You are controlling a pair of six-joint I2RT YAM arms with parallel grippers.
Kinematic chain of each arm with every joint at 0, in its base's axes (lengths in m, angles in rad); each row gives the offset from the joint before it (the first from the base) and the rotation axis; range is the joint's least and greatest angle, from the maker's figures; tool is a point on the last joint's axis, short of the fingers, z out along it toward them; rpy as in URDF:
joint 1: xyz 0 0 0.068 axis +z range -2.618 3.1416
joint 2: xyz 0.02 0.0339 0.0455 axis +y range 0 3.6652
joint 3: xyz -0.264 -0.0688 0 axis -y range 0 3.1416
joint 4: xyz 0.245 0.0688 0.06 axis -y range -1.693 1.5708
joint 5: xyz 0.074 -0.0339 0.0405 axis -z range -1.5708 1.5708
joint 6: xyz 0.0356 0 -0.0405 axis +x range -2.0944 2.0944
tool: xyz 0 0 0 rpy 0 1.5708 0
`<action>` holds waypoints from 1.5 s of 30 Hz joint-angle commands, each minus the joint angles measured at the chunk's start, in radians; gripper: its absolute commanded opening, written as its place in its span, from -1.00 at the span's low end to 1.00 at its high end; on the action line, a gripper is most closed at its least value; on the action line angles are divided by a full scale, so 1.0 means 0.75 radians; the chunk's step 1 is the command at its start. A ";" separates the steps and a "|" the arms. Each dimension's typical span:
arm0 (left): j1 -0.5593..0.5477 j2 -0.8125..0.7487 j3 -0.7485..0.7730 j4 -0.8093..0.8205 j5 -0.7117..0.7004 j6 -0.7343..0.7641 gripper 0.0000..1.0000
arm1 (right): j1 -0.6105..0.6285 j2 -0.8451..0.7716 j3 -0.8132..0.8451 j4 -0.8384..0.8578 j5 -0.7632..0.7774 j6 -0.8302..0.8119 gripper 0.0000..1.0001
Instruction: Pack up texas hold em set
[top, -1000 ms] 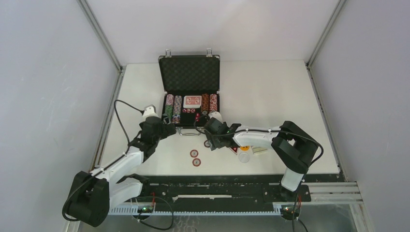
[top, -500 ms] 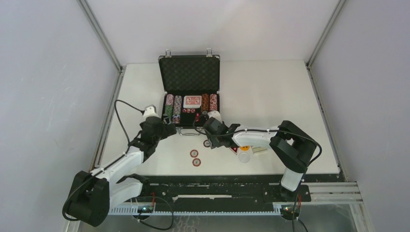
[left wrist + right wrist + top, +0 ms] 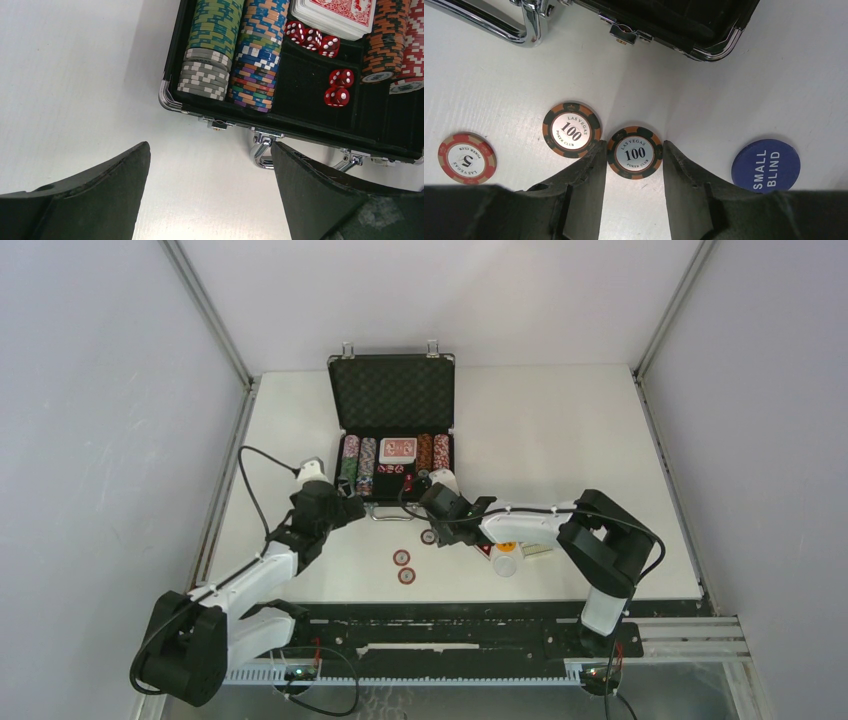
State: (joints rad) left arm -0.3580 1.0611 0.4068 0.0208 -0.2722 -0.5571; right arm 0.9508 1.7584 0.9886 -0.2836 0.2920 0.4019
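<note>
The black silver-edged case (image 3: 341,400) lies open at the table's far middle, holding rows of striped poker chips (image 3: 211,45), a red card deck (image 3: 340,15) and red dice (image 3: 338,90). My right gripper (image 3: 631,145) is down on the table in front of the case. Its fingers touch both edges of an orange-and-black 100 chip (image 3: 634,152) that lies flat. A second 100 chip (image 3: 571,129), a red 5 chip (image 3: 467,158) and a blue SMALL BLIND button (image 3: 765,165) lie beside it. My left gripper (image 3: 210,150) stands open and empty over bare table, near the case's metal handle (image 3: 262,150).
Two red chips (image 3: 404,566) lie loose toward the near edge. A white round piece (image 3: 505,562), a yellow button (image 3: 507,546) and a small flat pale piece (image 3: 537,551) sit under the right forearm. The case's raised lid (image 3: 392,390) stands behind the chip rows.
The right gripper's jaws have narrowed onto the 100 chip and the arm has shifted slightly. The left arm has not moved.
</note>
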 commanded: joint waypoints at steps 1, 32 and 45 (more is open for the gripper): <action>-0.002 -0.003 0.096 0.036 0.028 0.009 0.90 | 0.008 0.024 0.007 -0.049 0.015 -0.010 -0.03; -0.004 -0.024 0.093 0.032 0.037 0.009 0.90 | 0.059 -0.060 0.117 -0.110 0.057 -0.037 -0.01; -0.004 -0.034 0.090 0.026 0.036 0.009 0.90 | 0.112 0.064 0.304 -0.115 0.019 -0.075 0.04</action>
State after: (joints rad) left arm -0.3580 1.0580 0.4084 0.0204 -0.2539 -0.5575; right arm 1.0214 1.7679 1.1599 -0.3817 0.3107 0.3729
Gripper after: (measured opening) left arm 0.951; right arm 0.517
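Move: The other black-and-orange 100 chip lies about 5 cm to the left of the right hand, level with it fore and aft and at the same height; the hand already has its twin between the pads. Of the neighbours, a red 5 chip is some 11 cm left and 5 cm back, the blue small blind 9 cm right and 3 cm ahead, and the open case's middle roughly 15 cm ahead and 12 cm left. From the left hand that other 100 chip is about 20 cm right, 5 cm back and 6 cm down. The 100 chip stays pinched by its edges between the right fingers, is drawn about 1 cm back and to the right close to the table, then comes up some 4 cm and travels about 5 cm left, over the other 100 chip. The hand turns only slightly counter-clockwise as it goes, and the fingers keep their gap. ##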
